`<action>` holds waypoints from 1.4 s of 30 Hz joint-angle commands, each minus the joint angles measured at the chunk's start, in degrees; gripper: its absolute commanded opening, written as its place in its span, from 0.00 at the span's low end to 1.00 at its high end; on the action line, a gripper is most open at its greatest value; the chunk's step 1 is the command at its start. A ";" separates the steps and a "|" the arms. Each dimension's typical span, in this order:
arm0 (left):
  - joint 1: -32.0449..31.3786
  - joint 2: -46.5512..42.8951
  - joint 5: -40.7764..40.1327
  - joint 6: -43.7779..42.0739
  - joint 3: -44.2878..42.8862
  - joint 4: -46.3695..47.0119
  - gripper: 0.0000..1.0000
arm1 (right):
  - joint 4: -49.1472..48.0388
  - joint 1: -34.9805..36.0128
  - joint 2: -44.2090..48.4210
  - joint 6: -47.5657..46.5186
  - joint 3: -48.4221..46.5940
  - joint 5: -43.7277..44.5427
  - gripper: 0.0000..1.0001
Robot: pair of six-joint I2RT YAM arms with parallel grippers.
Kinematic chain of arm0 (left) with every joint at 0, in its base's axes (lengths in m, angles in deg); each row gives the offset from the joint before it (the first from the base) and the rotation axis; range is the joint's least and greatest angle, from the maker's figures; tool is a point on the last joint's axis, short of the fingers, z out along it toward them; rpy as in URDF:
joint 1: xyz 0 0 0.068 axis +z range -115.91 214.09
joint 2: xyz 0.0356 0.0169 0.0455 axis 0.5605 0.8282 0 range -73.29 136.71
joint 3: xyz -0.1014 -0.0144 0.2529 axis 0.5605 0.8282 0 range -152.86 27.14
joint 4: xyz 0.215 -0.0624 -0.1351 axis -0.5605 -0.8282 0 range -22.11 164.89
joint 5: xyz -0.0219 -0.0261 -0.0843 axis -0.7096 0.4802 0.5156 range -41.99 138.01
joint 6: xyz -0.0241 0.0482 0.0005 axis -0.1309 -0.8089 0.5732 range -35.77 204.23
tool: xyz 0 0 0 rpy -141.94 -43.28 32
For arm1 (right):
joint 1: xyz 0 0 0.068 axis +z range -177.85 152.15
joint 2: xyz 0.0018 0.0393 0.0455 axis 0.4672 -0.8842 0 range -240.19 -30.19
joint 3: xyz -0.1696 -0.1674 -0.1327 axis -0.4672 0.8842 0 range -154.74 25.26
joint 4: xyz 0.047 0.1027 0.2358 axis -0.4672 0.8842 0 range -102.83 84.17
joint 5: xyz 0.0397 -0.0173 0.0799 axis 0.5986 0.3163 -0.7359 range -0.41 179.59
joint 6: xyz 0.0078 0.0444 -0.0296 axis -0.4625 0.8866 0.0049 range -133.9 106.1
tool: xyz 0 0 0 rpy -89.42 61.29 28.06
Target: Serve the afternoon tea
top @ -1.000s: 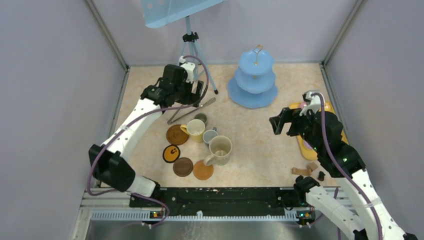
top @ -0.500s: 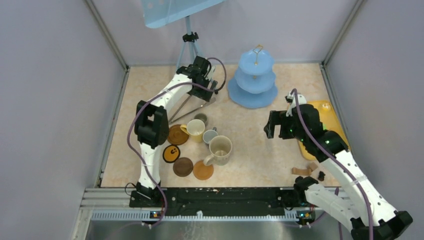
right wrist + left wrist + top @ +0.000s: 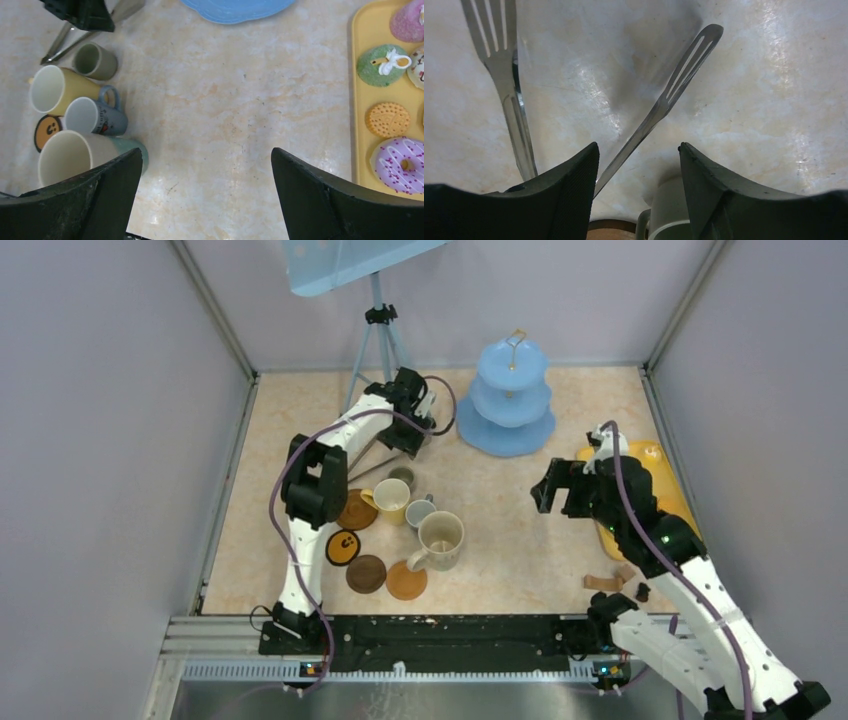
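The light-blue three-tier cake stand (image 3: 505,400) stands at the back. Four mugs cluster left of centre: large cream (image 3: 440,538), yellow (image 3: 390,500), and two small grey ones (image 3: 420,510) (image 3: 402,477). Round brown coasters (image 3: 365,573) lie around them. Toy cakes (image 3: 382,65) sit on the yellow tray (image 3: 357,100). My left gripper (image 3: 639,150) is down over the metal tongs (image 3: 674,85); it is open, with one tong arm between its fingers, close to the left one. My right gripper (image 3: 207,155) hangs open over bare table between the mugs and the tray.
A tripod (image 3: 385,340) stands at the back left, close behind the left arm. Small brown pieces (image 3: 605,582) lie at the front right. Walls close in the table on three sides.
The left arm swung right and stretched down onto the tongs, and its jaws have narrowed. The right gripper shifted slightly and stays wide open.
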 commanded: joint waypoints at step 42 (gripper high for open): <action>-8.40 -19.58 -41.74 -10.18 9.95 8.33 0.12 | -11.11 0.50 1.54 8.82 0.91 4.11 0.99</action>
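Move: The open tongs lie under the left hand, their middle about 3 cm to its left, 1 cm back and 4 cm below; the slotted arm passes between its open fingers. The small grey cup stands about 6 cm back and 1 cm right, its middle 2 cm lower. A tripod foot rests some 6 cm ahead, 5 cm right, 4 cm down. From the right hand the tongs are roughly 20 cm ahead, 35 cm left and 20 cm below. The left fingers pinch the slotted arm of the tongs, closing as the hand sinks about 3 cm onto it by the table. The hand then rolls its left side up some 30 degrees while drifting 5 cm left, and climbs quickly away from the table, tipping its fingers up and forward. The open, empty right hand rises about 3 cm and eases slightly left, then forward. ##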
